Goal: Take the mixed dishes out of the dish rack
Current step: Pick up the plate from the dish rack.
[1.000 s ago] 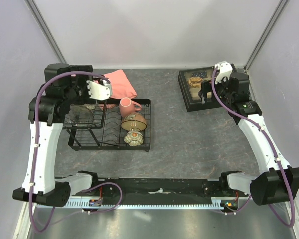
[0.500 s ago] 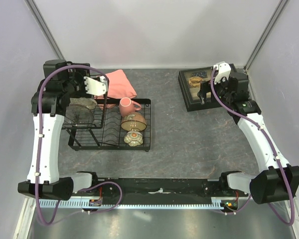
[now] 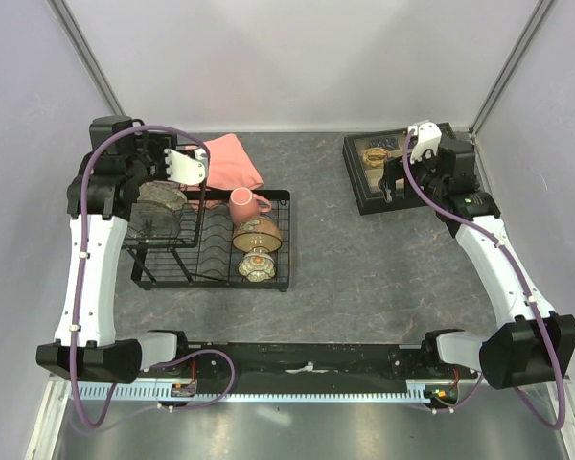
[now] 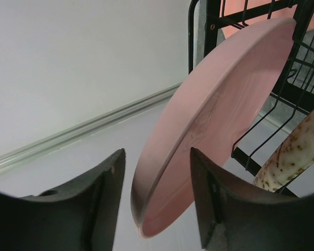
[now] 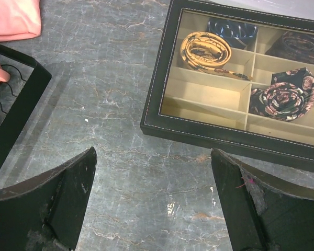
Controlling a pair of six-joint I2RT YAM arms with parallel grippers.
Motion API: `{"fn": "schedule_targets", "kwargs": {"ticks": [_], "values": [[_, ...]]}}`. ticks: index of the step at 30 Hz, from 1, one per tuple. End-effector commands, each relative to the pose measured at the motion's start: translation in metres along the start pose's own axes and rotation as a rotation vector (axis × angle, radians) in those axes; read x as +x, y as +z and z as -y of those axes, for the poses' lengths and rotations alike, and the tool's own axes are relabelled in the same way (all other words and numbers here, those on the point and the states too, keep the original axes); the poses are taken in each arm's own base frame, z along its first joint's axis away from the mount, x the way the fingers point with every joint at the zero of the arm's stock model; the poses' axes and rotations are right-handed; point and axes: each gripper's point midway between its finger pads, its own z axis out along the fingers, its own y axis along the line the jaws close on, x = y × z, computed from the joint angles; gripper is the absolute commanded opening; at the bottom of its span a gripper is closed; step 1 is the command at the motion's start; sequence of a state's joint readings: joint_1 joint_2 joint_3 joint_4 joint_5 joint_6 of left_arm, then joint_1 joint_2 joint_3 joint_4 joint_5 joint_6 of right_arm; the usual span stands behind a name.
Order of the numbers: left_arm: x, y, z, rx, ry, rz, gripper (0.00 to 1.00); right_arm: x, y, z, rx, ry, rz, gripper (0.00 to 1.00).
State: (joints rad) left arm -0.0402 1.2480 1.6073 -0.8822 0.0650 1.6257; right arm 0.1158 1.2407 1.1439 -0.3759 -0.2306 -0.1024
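Note:
The black wire dish rack (image 3: 211, 278) stands left of centre. A pink plate (image 4: 220, 99) stands on edge in its tall section (image 4: 209, 31). My left gripper (image 4: 157, 157) straddles the plate's rim; a gap still shows at the left finger (image 4: 102, 198), and it is closing. In the top view that gripper (image 3: 190, 168) is at the rack's back left. Beside the plate stands a cream, brown-speckled plate (image 3: 161, 196) (image 4: 298, 151). A pink mug (image 3: 244, 203) and a brown bowl (image 3: 259, 233) sit on the flat base. My right gripper (image 5: 153, 178) is open and empty over bare table.
A folded pink cloth (image 3: 232, 158) lies behind the rack. At the back right is a black compartmented tray (image 3: 364, 196) (image 5: 209, 138) of rolled ties, just beyond my right gripper (image 3: 395, 187). A small patterned dish (image 3: 256, 266) sits at the rack's front. Side walls stand close.
My left gripper has shifted a little back and left at the rack's tall section, and its jaws have narrowed round the pink plate's rim. The right arm has not moved.

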Motion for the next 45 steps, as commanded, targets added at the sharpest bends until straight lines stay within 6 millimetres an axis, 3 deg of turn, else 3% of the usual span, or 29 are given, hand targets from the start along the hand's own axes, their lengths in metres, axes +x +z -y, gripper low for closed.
{"fn": "schedule_targets", "kwargs": {"ticks": [1,10,17,24,28,45], "values": [[0.002,-0.01,-0.014,-0.061,0.05,-0.007,0.53,-0.022,-0.003,0.0,-0.009,-0.021,0.053,0.98],[0.003,-0.02,-0.025,-0.103,0.073,-0.017,0.39,-0.02,-0.001,0.001,-0.008,-0.022,0.045,0.98],[0.005,-0.021,-0.028,-0.117,0.076,-0.031,0.19,-0.017,0.001,0.001,-0.009,-0.022,0.034,0.98],[0.006,-0.02,-0.025,-0.121,0.073,-0.036,0.09,-0.017,0.002,0.001,-0.009,-0.023,0.033,0.98],[0.006,-0.025,-0.034,-0.165,0.083,-0.039,0.02,-0.016,0.002,0.001,-0.01,-0.023,0.027,0.98],[0.002,-0.052,-0.071,-0.405,0.081,-0.038,0.02,-0.013,0.006,0.001,-0.013,-0.023,0.014,0.98]]}}
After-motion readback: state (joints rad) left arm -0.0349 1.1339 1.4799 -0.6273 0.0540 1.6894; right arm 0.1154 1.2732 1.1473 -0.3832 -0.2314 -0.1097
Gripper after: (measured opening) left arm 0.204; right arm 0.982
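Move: My left hand already straddles the pink plate's rim. The plate's middle lies about 3 cm ahead, 6 cm right and 8 cm below. The patterned dish in the same upper rack is roughly 6 cm back, 7 cm right and 13 cm down. The pink mug sits some 20 cm right, about 1 cm ahead and 29 cm down. From my right hand the plate is about 47 cm left, 2 cm ahead and 5 cm higher. I close my left fingers from a little over half open until they pinch the plate's rim, hardly shifting at first. Keeping that pinch, I draw the plate up out of the rack by about 4.5 cm in all, most quickly at the end, while the wrist tips my fingertips up some 15 degrees. ##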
